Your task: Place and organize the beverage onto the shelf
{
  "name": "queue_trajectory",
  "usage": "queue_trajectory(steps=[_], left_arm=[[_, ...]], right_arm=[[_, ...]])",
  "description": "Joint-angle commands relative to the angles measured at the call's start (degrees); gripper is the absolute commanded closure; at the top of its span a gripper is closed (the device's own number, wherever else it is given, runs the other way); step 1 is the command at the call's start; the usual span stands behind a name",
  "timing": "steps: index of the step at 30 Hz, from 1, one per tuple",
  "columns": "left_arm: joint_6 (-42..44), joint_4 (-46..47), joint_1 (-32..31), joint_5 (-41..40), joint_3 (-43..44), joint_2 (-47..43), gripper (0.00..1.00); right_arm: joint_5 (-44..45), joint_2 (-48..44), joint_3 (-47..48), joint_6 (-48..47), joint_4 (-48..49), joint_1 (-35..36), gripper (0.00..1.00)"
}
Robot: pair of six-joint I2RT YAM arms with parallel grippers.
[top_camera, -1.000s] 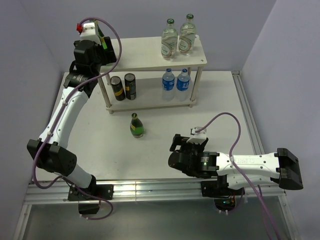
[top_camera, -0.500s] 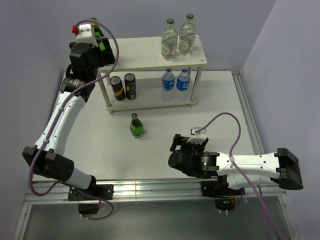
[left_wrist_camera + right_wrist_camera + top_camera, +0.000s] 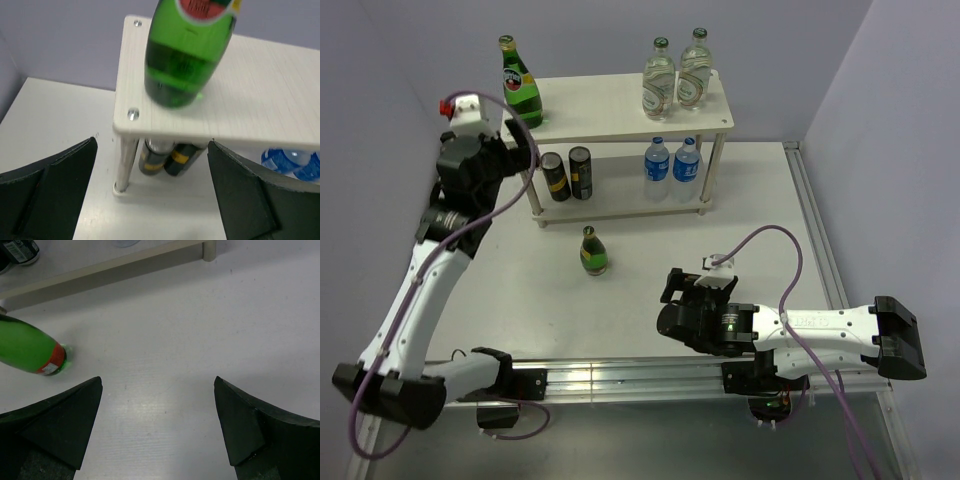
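The shelf (image 3: 610, 118) stands at the back of the table. A green bottle (image 3: 520, 88) stands upright on the left end of its top board, and it also shows in the left wrist view (image 3: 187, 55). Two clear glass bottles (image 3: 675, 75) stand at the top board's right end. Two dark cans (image 3: 567, 173) and two small water bottles (image 3: 672, 166) stand on the lower board. A second green bottle (image 3: 593, 251) stands on the table in front of the shelf. My left gripper (image 3: 515, 150) is open and empty, just left of and below the shelf's top left corner. My right gripper (image 3: 685, 285) is open and empty, low over the table right of that bottle (image 3: 30, 352).
Purple walls close in the back and both sides. A metal rail (image 3: 620, 375) runs along the near edge. The shelf's left front leg (image 3: 125, 165) stands right in front of my left gripper.
My left gripper has let go of the green bottle, which now stands on the top board's left end. The left arm has drawn back left and down. The right arm has not moved.
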Motion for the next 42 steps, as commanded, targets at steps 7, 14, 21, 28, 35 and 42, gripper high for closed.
queue_trajectory(steps=[7, 14, 21, 28, 35, 42], left_arm=[[-9.4, -5.8, -9.1, 0.3, -19.7, -24.2, 0.01], [-19.8, 0.1, -15.1, 1.8, -37.1, -31.0, 0.04], [-27.1, 11.5, -27.1, -9.6, -50.4, -24.9, 0.03], [-25.5, 30.5, -29.2, -9.8, -61.7, -22.1, 0.03], [-21.3, 46.5, -29.7, -11.9, -65.7, -12.3, 0.02], [-18.2, 56.0, -29.7, -13.8, -64.2, -1.8, 0.02]], right_arm=[[2.9, -0.8, 0.0, 1.6, -0.5, -0.2, 0.0], [1.5, -0.2, -0.7, -0.2, 3.1, -0.2, 0.0], [0.8, 1.5, 0.0, 0.4, 2.2, -0.1, 0.0], [0.4, 0.5, -0.9, -1.1, 3.9, -0.1, 0.0], [0.3, 2.4, -0.2, -1.6, 4.6, -0.2, 0.0], [0.5, 2.2, -0.6, -1.2, 4.2, -0.2, 0.0]])
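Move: The green Perrier bottle still on the table stands about 31 cm below the left gripper, some 15 cm to its right and 4 cm back. The Perrier bottle just placed on the top board stands about 9 cm ahead and 3 cm right, level with the gripper. On the lower shelf, 29 cm down and 10 ahead, the black cans stand about 4 and 9 cm right. From the right gripper the table bottle lies roughly 14 cm ahead, 23 left and 5 below. Pull the open, empty left gripper straight back about 13 cm, clear of the shelf's edge, then drop it some 30 cm while swinging right towards the table bottle. Turn the wrist about 15 degrees clockwise and tip the fingers down, then creep slightly forward and stop just short of the bottle, with the fingers still wide and facing it. ##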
